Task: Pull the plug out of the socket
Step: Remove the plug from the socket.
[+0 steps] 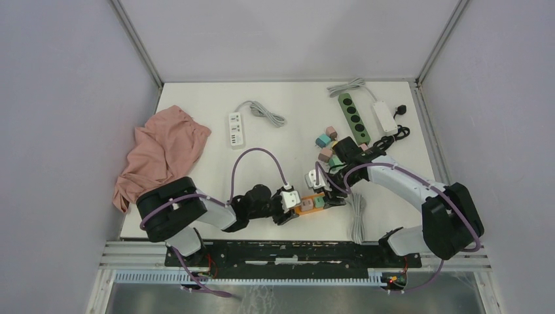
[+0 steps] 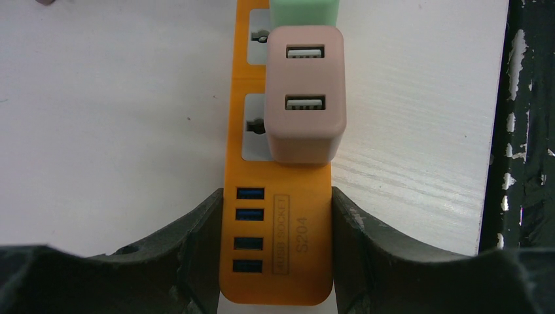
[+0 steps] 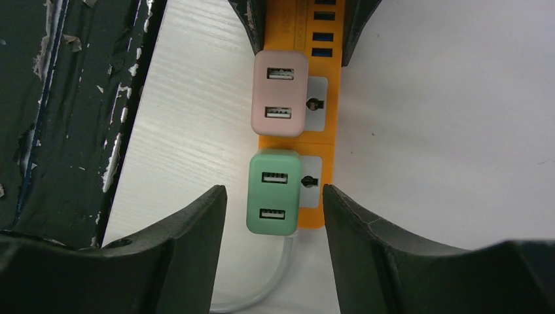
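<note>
An orange socket strip (image 1: 302, 210) lies near the table's front edge. A pink plug (image 2: 304, 98) and a green plug (image 2: 305, 12) sit in it side by side. My left gripper (image 2: 276, 216) is shut on the strip's USB end (image 2: 278, 261), both fingers (image 2: 190, 248) pressed to its sides. From the opposite end my right gripper (image 3: 275, 222) stands open, its fingers flanking the green plug (image 3: 273, 193) with a gap on each side. The pink plug (image 3: 280, 95) lies beyond it. A white cable (image 3: 275, 281) leaves the strip (image 3: 330, 131) under the right gripper.
A pink cloth (image 1: 163, 150) lies at the left. A white power strip (image 1: 236, 129), a green power strip (image 1: 353, 118) and several loose coloured plugs (image 1: 325, 140) lie further back. A grey cable bundle (image 1: 357, 219) and the black front rail (image 1: 294, 252) are close by.
</note>
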Available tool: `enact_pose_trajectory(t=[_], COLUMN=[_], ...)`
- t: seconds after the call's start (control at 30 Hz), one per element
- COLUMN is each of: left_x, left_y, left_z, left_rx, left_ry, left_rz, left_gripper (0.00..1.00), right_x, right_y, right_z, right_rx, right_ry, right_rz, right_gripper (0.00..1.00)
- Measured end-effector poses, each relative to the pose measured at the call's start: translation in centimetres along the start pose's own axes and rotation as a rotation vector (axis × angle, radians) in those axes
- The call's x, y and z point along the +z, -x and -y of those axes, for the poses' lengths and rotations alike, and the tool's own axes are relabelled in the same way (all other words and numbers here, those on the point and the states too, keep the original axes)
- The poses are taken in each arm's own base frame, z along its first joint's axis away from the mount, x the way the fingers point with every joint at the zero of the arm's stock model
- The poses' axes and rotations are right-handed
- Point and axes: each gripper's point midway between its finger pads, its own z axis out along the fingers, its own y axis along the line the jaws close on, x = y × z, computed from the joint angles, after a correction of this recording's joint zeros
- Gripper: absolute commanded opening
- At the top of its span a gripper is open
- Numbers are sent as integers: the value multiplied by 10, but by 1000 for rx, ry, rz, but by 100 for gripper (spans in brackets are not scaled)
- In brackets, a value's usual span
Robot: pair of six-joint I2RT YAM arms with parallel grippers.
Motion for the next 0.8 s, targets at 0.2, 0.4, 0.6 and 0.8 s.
enact_pose_trajectory(t=[0.2,0.4,0.6,0.8], left_x=[0,0,0,0], left_y=[0,0,0,0], left_z=[0,0,0,0], left_rx=[2,2,2,2], left_ry=[4,8,7,7], left_rz=[2,2,2,2], left_gripper=[3,3,3,3], right_x=[5,6,7,8], right_y=[-6,-7,-5,-2], right_z=[2,1,0,3], right_rx=[-2,-5,-7,70], right_ry=[-6,-2,1,-14], right_rz=[-52,-66,-67,-68], right_gripper=[44,27,12,7])
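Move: The green plug on the orange socket stands between the right hand's open fingers, some 1 cm to its left, 2 cm below and level fore-and-aft. The pink plug sits next to it, about 5 cm to the hand's left and 1 cm back. A grey cord bundle lies roughly 12 cm right and 4 cm back; the loose plugs some 17 cm ahead and 3 cm right. For the left hand, the green plug is about 8 cm right, 2 cm ahead and 3 cm above. The green plug is what the right hand settles over and takes: the hand sinks the last 1 cm with a slight tilt while its fingers close, pinching the plug's two sides. It then eases left and slightly up, well under 1 cm, twisting the plug about 5 degrees along the finger axis. The left hand stays still and keeps its grip on the socket's end. ##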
